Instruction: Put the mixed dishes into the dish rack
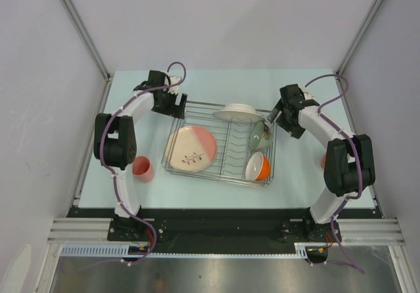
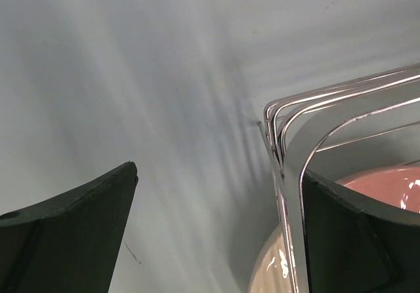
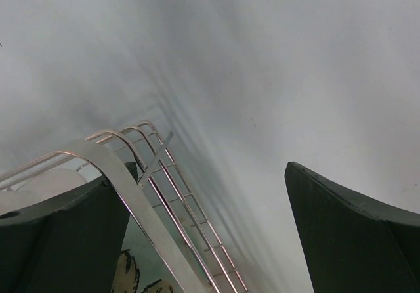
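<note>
The silver wire dish rack [image 1: 226, 150] sits mid-table. In it lie a pink-and-white plate [image 1: 190, 148], a white plate [image 1: 237, 113] leaning at the back, a pale green bowl [image 1: 260, 136] and an orange bowl [image 1: 258, 167]. A coral-pink cup [image 1: 143, 169] stands on the table left of the rack. My left gripper [image 1: 176, 102] is open at the rack's far-left corner; its wrist view shows the rack wire [image 2: 282, 129] just before one finger [image 2: 354, 240]. My right gripper [image 1: 274, 117] is open at the far-right corner, with the rack rim [image 3: 170, 175] beside one finger [image 3: 59, 240].
A small orange object [image 1: 323, 160] shows partly behind the right arm's elbow. Metal frame posts [image 1: 82, 27] rise at the table's back corners. The pale table surface [image 1: 216, 83] extends behind the rack.
</note>
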`<state>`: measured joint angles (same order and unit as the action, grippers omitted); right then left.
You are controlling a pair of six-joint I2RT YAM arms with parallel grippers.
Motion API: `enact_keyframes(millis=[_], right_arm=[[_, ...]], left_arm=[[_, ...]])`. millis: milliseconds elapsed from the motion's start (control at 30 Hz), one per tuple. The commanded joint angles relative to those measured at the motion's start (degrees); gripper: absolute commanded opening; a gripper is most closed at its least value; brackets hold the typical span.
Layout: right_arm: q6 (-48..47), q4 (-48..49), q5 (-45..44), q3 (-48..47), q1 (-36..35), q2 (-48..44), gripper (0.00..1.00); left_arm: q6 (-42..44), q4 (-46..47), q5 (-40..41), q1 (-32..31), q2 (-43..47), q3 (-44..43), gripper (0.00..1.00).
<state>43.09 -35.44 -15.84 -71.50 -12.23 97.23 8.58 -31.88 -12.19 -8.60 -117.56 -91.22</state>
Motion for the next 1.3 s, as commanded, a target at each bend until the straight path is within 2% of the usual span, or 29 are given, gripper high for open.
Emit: enact_keyframes(millis=[0,167,367,500,567,633,700,733,833,967,1067,1133,1233,1267], right_arm=[[-0.99,0.9,0.1,-2.41,2.21,-2.39,1.0],[-0.55,-0.77,2.12,-1.97,1.24,-9.24,1.0],[-0.11,-0.6,-0.77,-1.97,1.25,-21.8,1.0],[-1.25,3.62,1.5,-1.97,-4.1,-28.4,1.0],[-2.56,5.81,-1.55,-2.06,-13.84,-29.29,1.0],[-2.66,7.13,-5.93,-1.97,-24.71,-27.55,1.0],[-2.13,8.27,-8.15,-1.97,-31.25,-25.44,1.0],[-2.39,8.8,-10.77,-1.97,-36.93,-24.21,1.0],[-1.53,10.74,-11.5,-1.88,-41.81,-19.02,1.0],[1.99,12.32,-7.47,-1.19,-42.44,-11.82,1.0],[3.84,15.22,-4.56,-0.74,-42.79,-8.65,1.0],[4.98,16.28,-3.59,-0.74,-42.79,-5.66,1.0],[5.86,17.86,-2.36,-0.74,-42.62,-2.14,1.0],[6.21,18.12,-2.27,-0.74,-42.79,-1.35,1.0]], left_arm=[[2.76,-3.37,3.4,0.51,0.57,4.29,1.0],[2.67,-3.45,3.57,0.51,0.58,4.56,1.0],[2.59,-3.72,3.66,0.51,1.1,4.74,1.0],[2.23,-5.91,2.35,0.51,1.98,2.72,1.0],[1.97,-8.1,1.38,0.95,3.29,0.44,1.0],[1.88,-10.64,0.06,1.39,5.31,-1.23,1.0],[2.14,-12.41,-0.73,2.01,6.81,-3.25,1.0],[2.4,-13.9,-1.6,2.18,7.51,-3.7,1.0],[2.67,-17.15,-4.15,3.23,10.76,-5.28,1.0],[3.46,-20.76,-7.75,4.82,15.68,-5.72,1.0],[5.39,-22.53,-7.16,6.31,18.84,-3.54,1.0],[7.67,-21.13,-4.79,7.71,20.43,-0.73,1.0],[12.68,-16.65,3.2,8.42,22.37,7.52,1.0],[14.0,-14.9,5.48,8.42,23.07,12.94,1.0]])
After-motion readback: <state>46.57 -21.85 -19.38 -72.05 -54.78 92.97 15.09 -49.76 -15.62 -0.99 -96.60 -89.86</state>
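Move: The flat pink-and-cream plate in the rack lies roughly 33 cm to the left of my right hand, 8 cm back and 6 cm lower. From that hand, the green dish is 8 cm left and 5 back, the orange bowl 10 left and 14 back, the standing white plate 17 left and 2 ahead. The pink cup is about 20 cm back and 13 left of my left hand, nearly level; the flat plate is 12 back, 4 right. Fingers wide open throughout, my right hand lifts off the rack's right side about 20 cm, sweeps nearly 30 cm left and some 10 back over the standing dishes, turning about 35 degrees counter-clockwise, then sinks towards the flat plate without reaching it. My left hand waits at the far left corner, then clears the rack, rising 12 cm while going back and left towards the cup. ##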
